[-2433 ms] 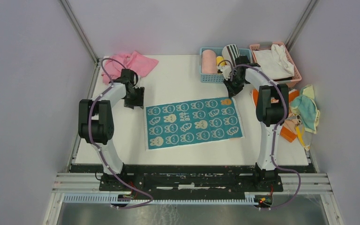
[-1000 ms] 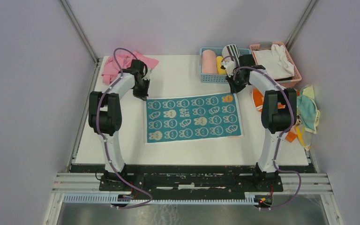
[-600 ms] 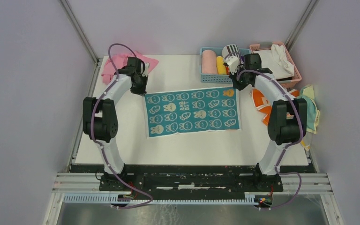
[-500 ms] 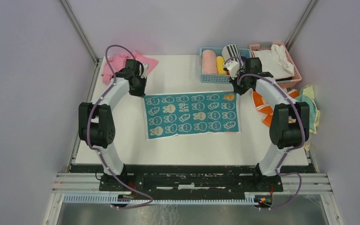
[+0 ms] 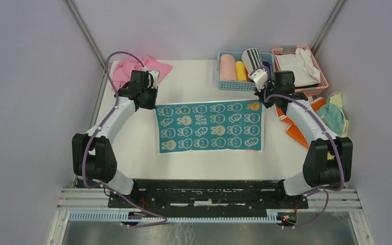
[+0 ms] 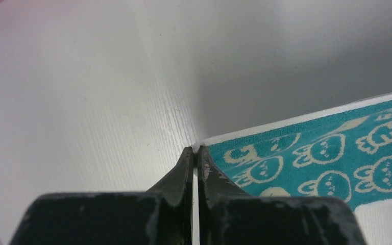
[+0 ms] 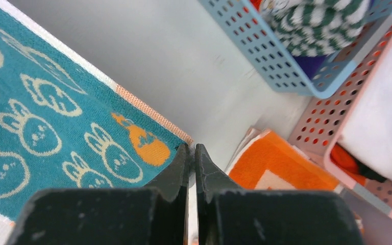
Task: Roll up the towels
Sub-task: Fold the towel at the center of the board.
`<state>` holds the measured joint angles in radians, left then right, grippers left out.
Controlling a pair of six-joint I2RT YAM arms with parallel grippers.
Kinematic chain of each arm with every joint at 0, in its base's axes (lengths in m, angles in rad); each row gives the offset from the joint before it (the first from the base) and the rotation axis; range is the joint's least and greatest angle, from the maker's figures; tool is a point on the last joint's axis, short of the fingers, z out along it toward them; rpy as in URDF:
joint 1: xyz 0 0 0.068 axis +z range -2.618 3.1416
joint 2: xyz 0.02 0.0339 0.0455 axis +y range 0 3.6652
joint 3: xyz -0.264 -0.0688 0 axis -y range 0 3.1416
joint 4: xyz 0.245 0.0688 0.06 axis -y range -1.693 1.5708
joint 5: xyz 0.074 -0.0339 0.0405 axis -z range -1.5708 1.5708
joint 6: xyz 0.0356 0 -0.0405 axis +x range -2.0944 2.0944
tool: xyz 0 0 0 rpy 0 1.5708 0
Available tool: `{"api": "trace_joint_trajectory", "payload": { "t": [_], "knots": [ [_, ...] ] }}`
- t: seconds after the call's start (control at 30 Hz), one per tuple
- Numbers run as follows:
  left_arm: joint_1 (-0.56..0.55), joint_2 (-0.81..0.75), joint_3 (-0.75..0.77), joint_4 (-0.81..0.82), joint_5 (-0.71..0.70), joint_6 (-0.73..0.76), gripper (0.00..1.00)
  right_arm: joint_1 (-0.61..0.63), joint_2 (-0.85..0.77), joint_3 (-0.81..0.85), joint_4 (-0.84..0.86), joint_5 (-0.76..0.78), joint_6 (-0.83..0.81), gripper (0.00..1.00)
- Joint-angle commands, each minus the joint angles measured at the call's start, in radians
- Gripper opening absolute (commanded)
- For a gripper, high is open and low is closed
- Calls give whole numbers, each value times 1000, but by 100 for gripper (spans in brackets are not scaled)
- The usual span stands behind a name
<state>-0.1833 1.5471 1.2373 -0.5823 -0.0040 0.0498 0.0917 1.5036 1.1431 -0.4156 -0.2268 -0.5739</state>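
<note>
A teal towel with pale bunny prints (image 5: 208, 126) lies unfolded in the middle of the white table, with its far edge held up off the table. My left gripper (image 5: 152, 104) is shut on its far left corner; the left wrist view shows the fingertips (image 6: 196, 150) pinching the white hem of the towel (image 6: 326, 148). My right gripper (image 5: 262, 102) is shut on the far right corner, beside the orange bunny print (image 7: 143, 143), with its tips (image 7: 190, 147) meeting on the towel's (image 7: 56, 112) edge. An orange towel (image 5: 298, 133) and a teal-and-yellow one (image 5: 334, 115) lie at the right edge.
A blue basket (image 5: 235, 85) at the back holds rolled towels. A pink basket (image 5: 320, 81) beside it holds white cloth. A pink cloth (image 5: 143, 69) lies at the back left. The orange towel (image 7: 280, 166) sits just right of my right fingers.
My left gripper closed on the far left corner, while my right gripper kept its hold on the far right one. The towel was dragged and squared up, its far edge now straighter. Both arms' elbows swung outward and toward the near edge.
</note>
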Motion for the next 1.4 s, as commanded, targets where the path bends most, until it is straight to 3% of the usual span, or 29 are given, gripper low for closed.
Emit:
{"api": "trace_joint_trajectory", "payload": {
  "t": [0.0,0.17,0.47,0.83,1.23,1.37],
  "knots": [
    [2,3,98,42,-75,23,3,-3,-23,8,166,46,-33,1],
    [-9,28,158,29,-86,46,3,-2,-9,6,193,1,-73,1],
    [-29,-65,-60,91,-99,18,3,2,-54,-139,212,-27,-159,1],
    [-44,-99,-190,90,-124,-71,3,48,-134,-276,198,19,-162,1],
    [-57,-142,-281,76,-144,-201,3,168,-196,-279,-47,139,-212,0],
    [-56,-138,-301,69,-147,-231,5,228,-223,-260,-236,129,-230,1]
  ]
}}
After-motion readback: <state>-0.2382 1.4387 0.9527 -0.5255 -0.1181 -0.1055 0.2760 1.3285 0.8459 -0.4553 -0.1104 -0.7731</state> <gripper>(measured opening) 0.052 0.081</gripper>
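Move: Both hands already hold the towel's far corners up in the air. From the left hand, the near-left corner lies about 15 cm back and 14 below, with no sideways offset; the pink towel is some 28 cm ahead, 12 left. From the right hand, the near-right corner is about 16 cm back and 14 below, in line; the blue basket is about 25 cm ahead, 3 left, the orange towel 4 ahead, 20 right. Forward and up together by about 3 cm first, both hands then turn back and sink, drawing the pinched far edge back over the towel towards its near hem. They finish some 6 cm lower than they began, the left about 6 cm back, the right nearly 9 and drifting slightly left as its wrist turns roughly 15 degrees counter-clockwise and its left side dips. Both grippers stay shut on the corners. ##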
